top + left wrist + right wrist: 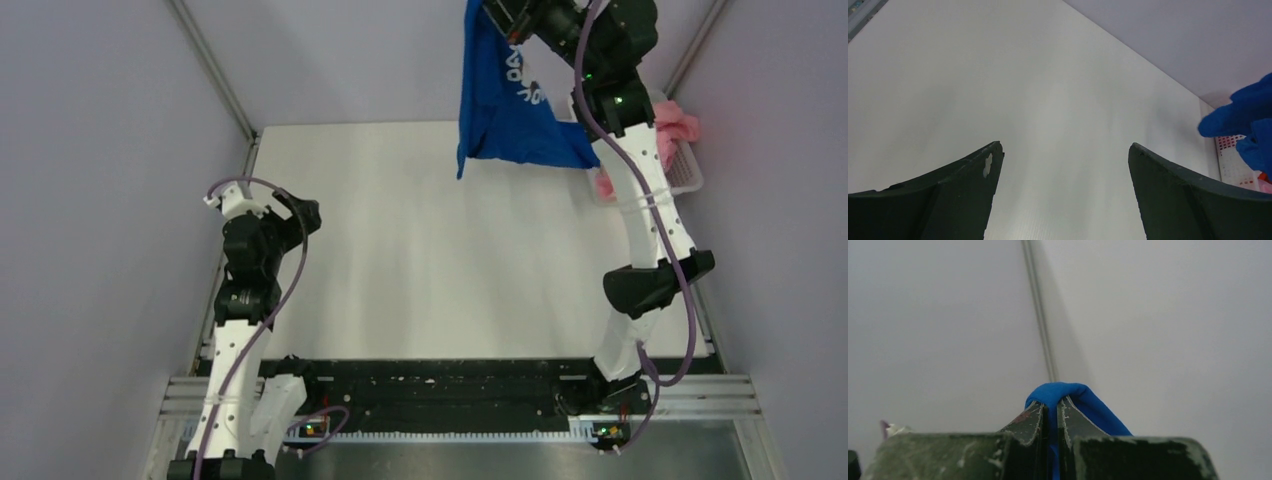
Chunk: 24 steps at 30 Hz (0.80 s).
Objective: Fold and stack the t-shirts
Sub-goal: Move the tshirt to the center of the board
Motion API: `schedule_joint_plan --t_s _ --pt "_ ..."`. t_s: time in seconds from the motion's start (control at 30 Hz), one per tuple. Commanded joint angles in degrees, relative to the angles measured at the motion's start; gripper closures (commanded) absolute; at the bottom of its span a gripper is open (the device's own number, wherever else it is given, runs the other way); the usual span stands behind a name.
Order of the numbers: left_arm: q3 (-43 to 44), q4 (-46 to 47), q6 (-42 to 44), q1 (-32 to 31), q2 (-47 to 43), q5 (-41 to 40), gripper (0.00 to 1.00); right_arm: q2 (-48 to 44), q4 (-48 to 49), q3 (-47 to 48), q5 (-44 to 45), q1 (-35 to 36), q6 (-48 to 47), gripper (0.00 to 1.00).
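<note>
A royal blue t-shirt (505, 105) with white lettering hangs in the air above the table's far right part, its lower hem loose. My right gripper (503, 20) is raised high and shut on a fold of the blue t-shirt (1068, 392), which bulges over the fingertips in the right wrist view. More t-shirts, pink ones (676, 124), lie in the white lattice basket (688, 172) at the far right. My left gripper (300, 212) hovers over the table's left edge, open, nothing between its fingers (975, 172). The blue t-shirt (1248, 112) shows at the right of the left wrist view.
The white table (420, 250) lies between the arms. The basket (1235, 162) stands on its far right corner. A metal frame post (1040, 320) runs up the wall behind the right gripper. The grey enclosure walls stand close on both sides.
</note>
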Motion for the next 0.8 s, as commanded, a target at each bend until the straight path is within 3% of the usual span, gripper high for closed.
schedule_joint_plan --t_s 0.0,0.17,0.27,0.47,0.6,0.67,0.7,0.73,0.77 --pt "2.25 -0.62 -0.44 0.09 -2.83 -0.83 0.01 -3.15 3.78 3.92 -2.72 8.66 -3.44 0.99" --pt "3.72 -5.26 -0.88 0.09 -4.87 -4.00 0.01 -3.61 1.12 3.46 -1.71 12.07 -5.86 0.98" --pt "4.26 -7.71 -1.68 0.09 -6.08 -6.68 0.01 -7.16 -0.21 -3.40 3.95 12.09 -9.35 0.97" --pt "3.89 -10.22 -2.87 0.04 -7.75 -7.64 0.01 -17.48 -4.65 -29.25 20.44 11.19 -19.34 0.91" --pt "2.41 -10.34 -3.54 0.06 -6.18 -6.30 0.01 -23.19 -3.82 -51.60 29.01 4.95 -14.13 0.84" --pt "1.93 -11.01 -3.91 0.09 -4.44 -4.72 0.01 -23.78 -3.11 -62.34 38.13 0.94 -7.50 0.63" --pt "1.71 -11.33 -4.27 0.09 -3.30 -4.11 0.01 -23.58 -3.55 -65.55 43.59 -0.08 -5.89 0.26" --pt "1.39 -11.50 -4.57 0.07 -2.07 -2.90 0.01 -23.38 -4.02 -68.48 48.32 -0.27 -5.13 0.04" --pt "1.28 -11.83 -4.56 0.04 -0.87 -1.32 0.01 -23.24 -4.35 -70.71 51.58 -0.12 -5.74 0.02"
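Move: My right hand already pinches the blue t-shirt high in the air; the shirt hangs roughly 25 cm below it, trailing some 5 cm to the right. The board's center, where it should go, is about 60 cm below this hand, some 10 cm back and 4 cm left. The laundry basket stands about 14 cm ahead, 37 cm right and 53 cm below. From my left hand the board's center lies roughly 29 cm right, 2 cm ahead and 25 cm down. With the shirt still pinched, I swing my right hand level, about 9 cm left and 7 cm back. Then I reverse and drop it ever faster, some 30 cm towards the board, sweeping right and a little forward as the fingers tip down and turn clockwise; only at the very end do they open wide and let the shirt go. My empty, open left hand eases about 3 cm back. ##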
